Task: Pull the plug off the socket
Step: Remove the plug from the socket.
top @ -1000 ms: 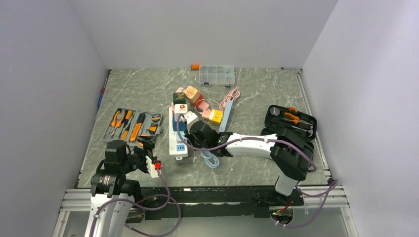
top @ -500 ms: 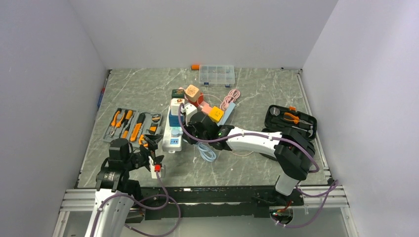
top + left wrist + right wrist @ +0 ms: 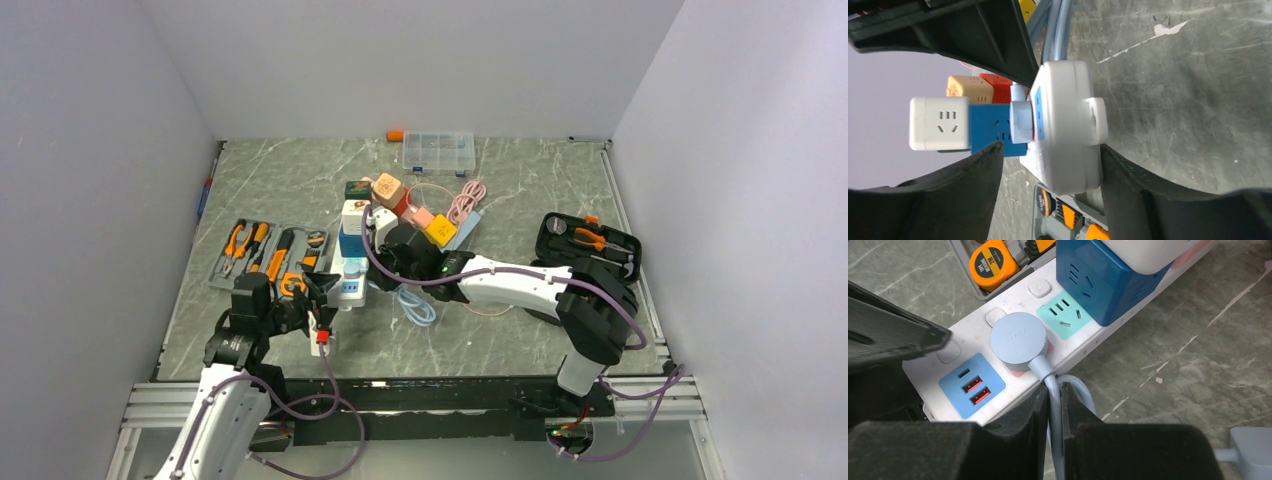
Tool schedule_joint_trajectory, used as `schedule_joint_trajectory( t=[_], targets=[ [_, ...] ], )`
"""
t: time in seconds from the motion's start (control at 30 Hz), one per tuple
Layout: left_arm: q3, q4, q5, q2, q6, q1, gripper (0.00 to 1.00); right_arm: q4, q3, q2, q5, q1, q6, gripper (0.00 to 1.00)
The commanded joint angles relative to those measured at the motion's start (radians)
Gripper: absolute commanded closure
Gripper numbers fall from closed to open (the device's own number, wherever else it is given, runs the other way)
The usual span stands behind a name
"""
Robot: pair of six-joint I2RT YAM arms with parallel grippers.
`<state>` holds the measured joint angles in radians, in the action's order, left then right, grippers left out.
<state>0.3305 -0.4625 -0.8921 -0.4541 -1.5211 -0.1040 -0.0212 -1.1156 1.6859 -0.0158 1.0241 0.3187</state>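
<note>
The socket (image 3: 998, 347), a long white strip with blue, green and pink faces, lies mid-table (image 3: 349, 262). A round pale-blue plug (image 3: 1018, 340) sits in its pink outlet, also visible side-on in the left wrist view as the plug (image 3: 1020, 122). My right gripper (image 3: 1054, 390) is shut on the plug's blue cord (image 3: 1052, 382) just below the plug. My left gripper (image 3: 1050, 147) straddles the socket's near end (image 3: 1068, 130). One of its fingers (image 3: 1128, 180) touches the underside. The other stands off the top face. A blue cube adapter (image 3: 1103, 280) carries a white one (image 3: 1148, 252).
An open grey tool case (image 3: 270, 255) with orange-handled tools and a tape measure (image 3: 993, 260) lies left of the strip. Coloured cube adapters (image 3: 388, 188), a pink cable (image 3: 462, 200) and a clear box (image 3: 438, 152) sit behind. A black tool case (image 3: 588, 240) is right. Blue cord coils (image 3: 415, 305) nearby.
My left arm has reached forward until its jaws sit round the strip's near end, and they have narrowed. The right gripper has shifted the strip back and left.
</note>
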Motion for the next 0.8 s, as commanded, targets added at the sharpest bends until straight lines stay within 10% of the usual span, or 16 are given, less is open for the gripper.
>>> schedule_joint_trajectory(
  t=[0.0,0.33,0.77],
  targets=[
    [-0.028,0.197,-0.009,-0.053,0.015,-0.009,0.36,-0.154,-0.062,-0.078,0.056,0.004,0.036,1.00],
    [-0.039,0.290,0.001,-0.050,0.053,-0.029,0.77,-0.134,-0.011,-0.067,0.047,0.000,0.006,0.94],
    [-0.011,0.175,0.006,-0.043,-0.018,-0.036,0.82,-0.109,0.033,-0.019,-0.158,0.033,-0.184,0.42]
  ],
)
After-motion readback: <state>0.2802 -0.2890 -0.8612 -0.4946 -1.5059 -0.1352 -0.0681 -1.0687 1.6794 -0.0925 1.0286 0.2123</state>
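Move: The socket's lifted near end lies about 3 cm right of the left fingers, level fore and aft and 1 cm below them; the plug is some 5 cm ahead, 4 cm right and 2 cm above. The right hand already pinches the plug's cable, the plug roughly 2 cm ahead, 4 cm left and 1 cm below it. From that hand, the blue adapter is 7 cm ahead, 4 cm left and level. The left hand eases forward about 1.5 cm, dipping a centimetre and coming back up while its fingers close on the socket's near end, one pad over the top face and one beneath, then it keeps that grip and stays put. The right hand first goes about 1 cm forward and up with the cable still pinched, then opens to roughly half and lets go of it, sinking just under 2 cm and drifting 1 cm to its right. ##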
